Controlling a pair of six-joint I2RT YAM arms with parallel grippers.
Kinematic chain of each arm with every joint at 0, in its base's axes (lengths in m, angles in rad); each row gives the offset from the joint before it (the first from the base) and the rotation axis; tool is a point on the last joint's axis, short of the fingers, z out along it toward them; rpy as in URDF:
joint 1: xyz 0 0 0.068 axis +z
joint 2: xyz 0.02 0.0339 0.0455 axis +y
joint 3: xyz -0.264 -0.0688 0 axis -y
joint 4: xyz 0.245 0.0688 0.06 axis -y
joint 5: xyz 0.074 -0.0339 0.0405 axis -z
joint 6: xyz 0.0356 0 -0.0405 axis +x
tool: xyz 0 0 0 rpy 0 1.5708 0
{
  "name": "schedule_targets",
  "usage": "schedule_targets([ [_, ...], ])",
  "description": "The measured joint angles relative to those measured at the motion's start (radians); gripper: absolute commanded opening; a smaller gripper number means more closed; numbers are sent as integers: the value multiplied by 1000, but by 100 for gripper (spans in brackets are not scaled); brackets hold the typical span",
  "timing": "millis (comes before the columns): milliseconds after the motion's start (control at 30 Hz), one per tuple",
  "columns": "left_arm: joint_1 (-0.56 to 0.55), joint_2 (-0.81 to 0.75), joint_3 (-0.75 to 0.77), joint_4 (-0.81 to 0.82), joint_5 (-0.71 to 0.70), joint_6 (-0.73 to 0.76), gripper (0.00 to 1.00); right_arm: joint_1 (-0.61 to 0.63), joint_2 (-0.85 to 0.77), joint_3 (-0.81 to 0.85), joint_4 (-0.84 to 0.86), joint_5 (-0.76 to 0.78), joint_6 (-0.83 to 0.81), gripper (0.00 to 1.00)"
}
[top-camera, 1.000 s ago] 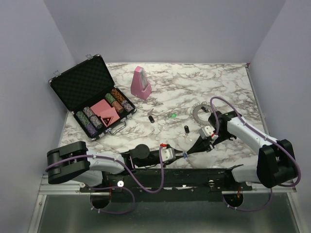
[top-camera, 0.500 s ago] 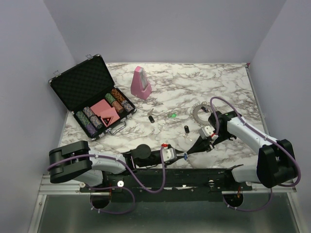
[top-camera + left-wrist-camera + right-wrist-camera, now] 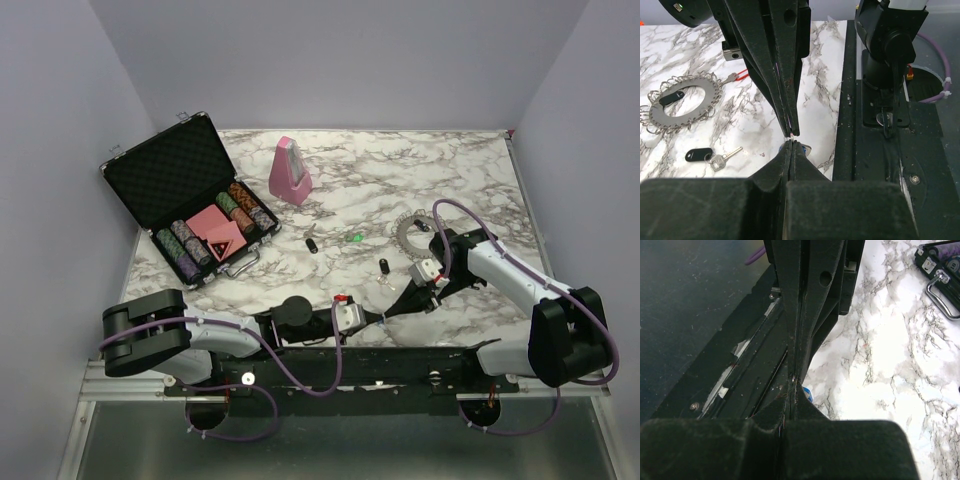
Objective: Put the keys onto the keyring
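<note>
My left gripper (image 3: pixel 377 320) and right gripper (image 3: pixel 391 313) meet tip to tip at the table's near edge. In the left wrist view my left gripper (image 3: pixel 791 143) is shut, and a blue-capped key (image 3: pixel 806 149) pokes out beside its tips. The right gripper (image 3: pixel 795 383) is shut too, on a thin wire loop (image 3: pixel 791 135) of that blue key (image 3: pixel 809 394). The keyring (image 3: pixel 411 234) lies flat behind the right arm. On the keyring (image 3: pixel 685 103) I see a black-capped key (image 3: pixel 671 97) and a red-capped one (image 3: pixel 738 76). Another black-capped key (image 3: pixel 698 154) lies loose.
An open poker-chip case (image 3: pixel 190 215) stands at the back left, with a pink metronome (image 3: pixel 290 172) beside it. A small black key (image 3: pixel 312 245), another (image 3: pixel 383 266) and a green speck (image 3: pixel 356 238) lie mid-table. The black mounting rail (image 3: pixel 880 125) runs along the near edge.
My left gripper's jaws have closed from partly open to shut at the blue key. Both arms have stayed almost where they were.
</note>
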Motion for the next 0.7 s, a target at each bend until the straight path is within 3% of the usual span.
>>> schedule_targets([
  [133,0,0,0,0,0,-2,0,0,0,0,0,0,0,5],
  [267,0,-5,11,-34,-2,-16,0,0,0,-2,5,0,-1,30],
  [400,0,-45,69,-192,-2,-34,0,0,0,0,21,0,36,45],
  [700,0,-162,237,-667,-43,-44,0,0,-16,61,84,59,240,50],
])
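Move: The keyring is already between both sets of shut fingertips, right at the left and right hand points, its blue tag hanging about 3 cm below. The black fob lies on the table about 13 cm ahead of either hand and 13 cm below. Farther out at that level, from either hand, the grey ring disc is about 21 cm ahead and 6 cm right, the green key tag about 22 cm ahead and 7 cm left. Right opens halfway, easing 1.5 cm forward off the keyring; left keeps its pinch and tips down 15 degrees. ##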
